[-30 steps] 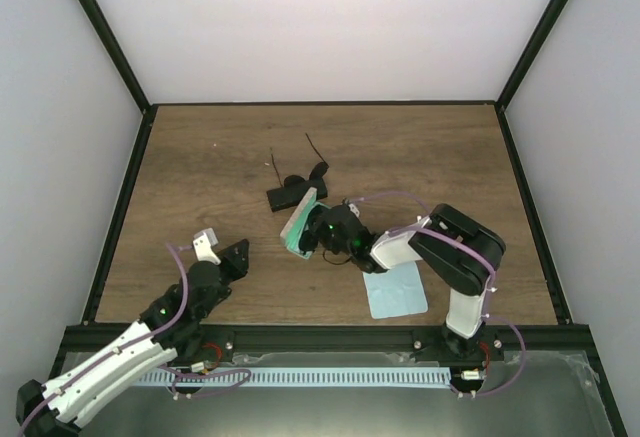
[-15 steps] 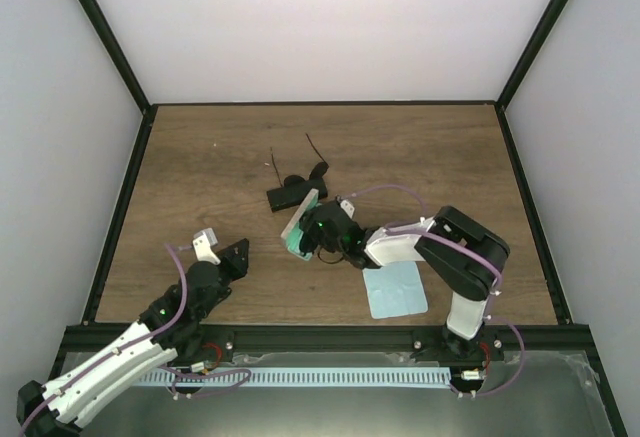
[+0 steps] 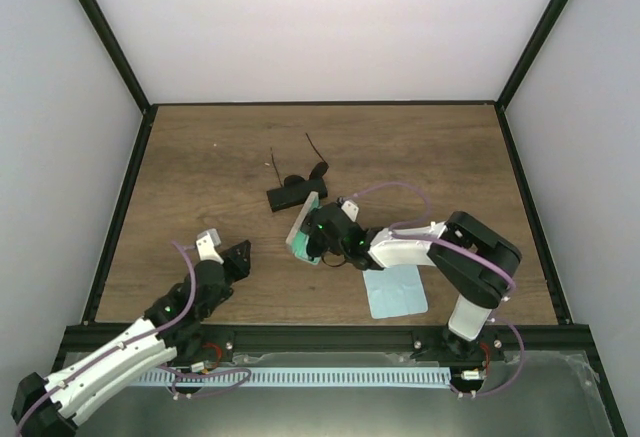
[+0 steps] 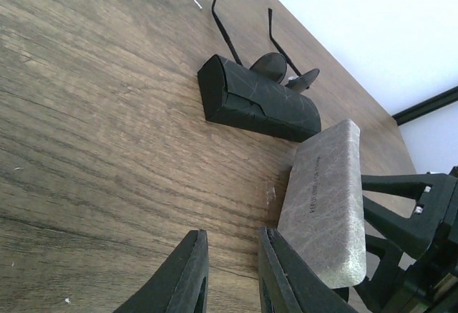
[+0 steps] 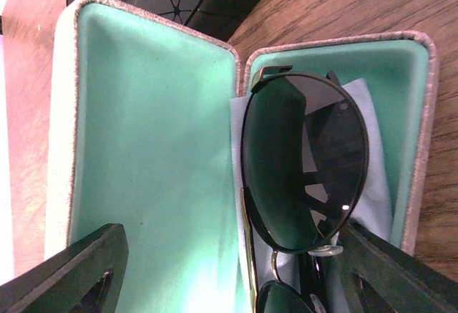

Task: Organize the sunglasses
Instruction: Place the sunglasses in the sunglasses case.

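Note:
In the right wrist view one pair of sunglasses (image 5: 304, 162) lies folded in the lower half of an open grey case (image 5: 150, 148) with green lining, on a light blue cloth (image 5: 377, 193). My right gripper (image 5: 236, 273) hangs open right over them, one finger on each side, touching nothing. From above, that right gripper (image 3: 316, 233) covers the case (image 3: 300, 229). A second pair of sunglasses (image 3: 318, 171) rests behind a black case (image 3: 290, 195), arms pointing up. My left gripper (image 3: 226, 257) sits near the front left, fingers (image 4: 189, 277) slightly apart and empty.
A light blue cloth (image 3: 396, 290) lies flat at the front right of the wooden table (image 3: 200, 177), under the right arm. In the left wrist view the black case (image 4: 261, 102) and the grey case's outer shell (image 4: 325, 198) stand ahead. Black frame rails edge the table.
My right gripper's jaws have spread wide over the open case and let go of the sunglasses, which lie inside. The right arm's elbow moved slightly right. The left arm barely shifted.

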Robot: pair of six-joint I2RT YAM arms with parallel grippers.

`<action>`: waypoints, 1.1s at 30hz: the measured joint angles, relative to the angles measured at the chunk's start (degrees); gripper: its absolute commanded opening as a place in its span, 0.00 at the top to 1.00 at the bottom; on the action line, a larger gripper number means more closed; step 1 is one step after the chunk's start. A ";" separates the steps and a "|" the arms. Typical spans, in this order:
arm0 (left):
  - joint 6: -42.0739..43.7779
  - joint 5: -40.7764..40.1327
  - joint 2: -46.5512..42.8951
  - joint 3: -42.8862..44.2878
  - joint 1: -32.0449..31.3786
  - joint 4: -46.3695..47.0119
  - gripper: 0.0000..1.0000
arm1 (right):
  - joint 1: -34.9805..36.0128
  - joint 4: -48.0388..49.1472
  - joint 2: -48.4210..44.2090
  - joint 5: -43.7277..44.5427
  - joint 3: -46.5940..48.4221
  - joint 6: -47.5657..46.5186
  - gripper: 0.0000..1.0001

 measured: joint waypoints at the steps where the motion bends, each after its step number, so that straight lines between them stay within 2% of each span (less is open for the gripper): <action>1: 0.00 0.00 0.26 -0.02 0.00 0.17 0.78 | 0.00 -0.20 -0.13 0.11 0.00 -0.20 0.17; 11: 0.09 -0.44 1.03 -0.31 0.00 1.27 0.78 | 0.11 -4.48 -3.23 2.45 -0.04 -1.68 0.16; 17: 0.33 -0.85 4.39 -0.61 0.00 3.87 0.79 | 0.11 -6.64 -5.40 4.39 -0.04 -2.67 0.15; 21: 0.87 -1.22 8.20 -0.94 0.00 6.84 0.79 | 0.11 -7.43 -5.86 5.07 -0.24 -3.21 0.22; 22: 1.03 -1.46 9.33 -0.94 0.00 7.74 0.79 | 0.11 -7.61 -6.03 5.14 -0.39 -3.30 0.27; 25: 1.55 -3.10 14.36 -0.92 0.33 11.23 0.80 | 0.11 -7.67 -6.25 4.92 -1.03 -4.02 0.60; 27: 2.16 -3.91 18.82 -0.79 1.05 13.55 0.81 | 0.13 -7.43 -6.38 4.61 -2.03 -4.42 0.73; 29: 2.91 -4.24 24.44 -0.02 2.03 16.28 0.82 | 0.15 -7.43 -6.47 4.20 -3.04 -4.68 0.81; 33: 4.83 -3.69 36.76 2.91 5.07 23.17 0.84 | 0.15 -7.93 -7.02 3.56 -4.98 -4.70 0.89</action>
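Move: The open sunglasses case lies right under the right hand, the middle of its tray about 2 cm to the right and 3 cm below, with the folded sunglasses already inside. The dark case stands some 11 cm ahead and 2 cm left of this hand; the blue cloth lies 20 cm to its right and 12 cm back. From the left hand the tray is about 16 cm right, 6 cm ahead and 7 cm lower. The right fingers close from wide open to a narrow gap astride the tray's right rim, seeming to pinch it. The right hand gets there by rising about 2 cm and sliding right off the sunglasses, then sinking again while going farther right and back, about 4 cm right overall. Late on, the left hand drops about 4 cm and reaches forward nearly as far, rolling its left side up, fingers still nearly shut. ##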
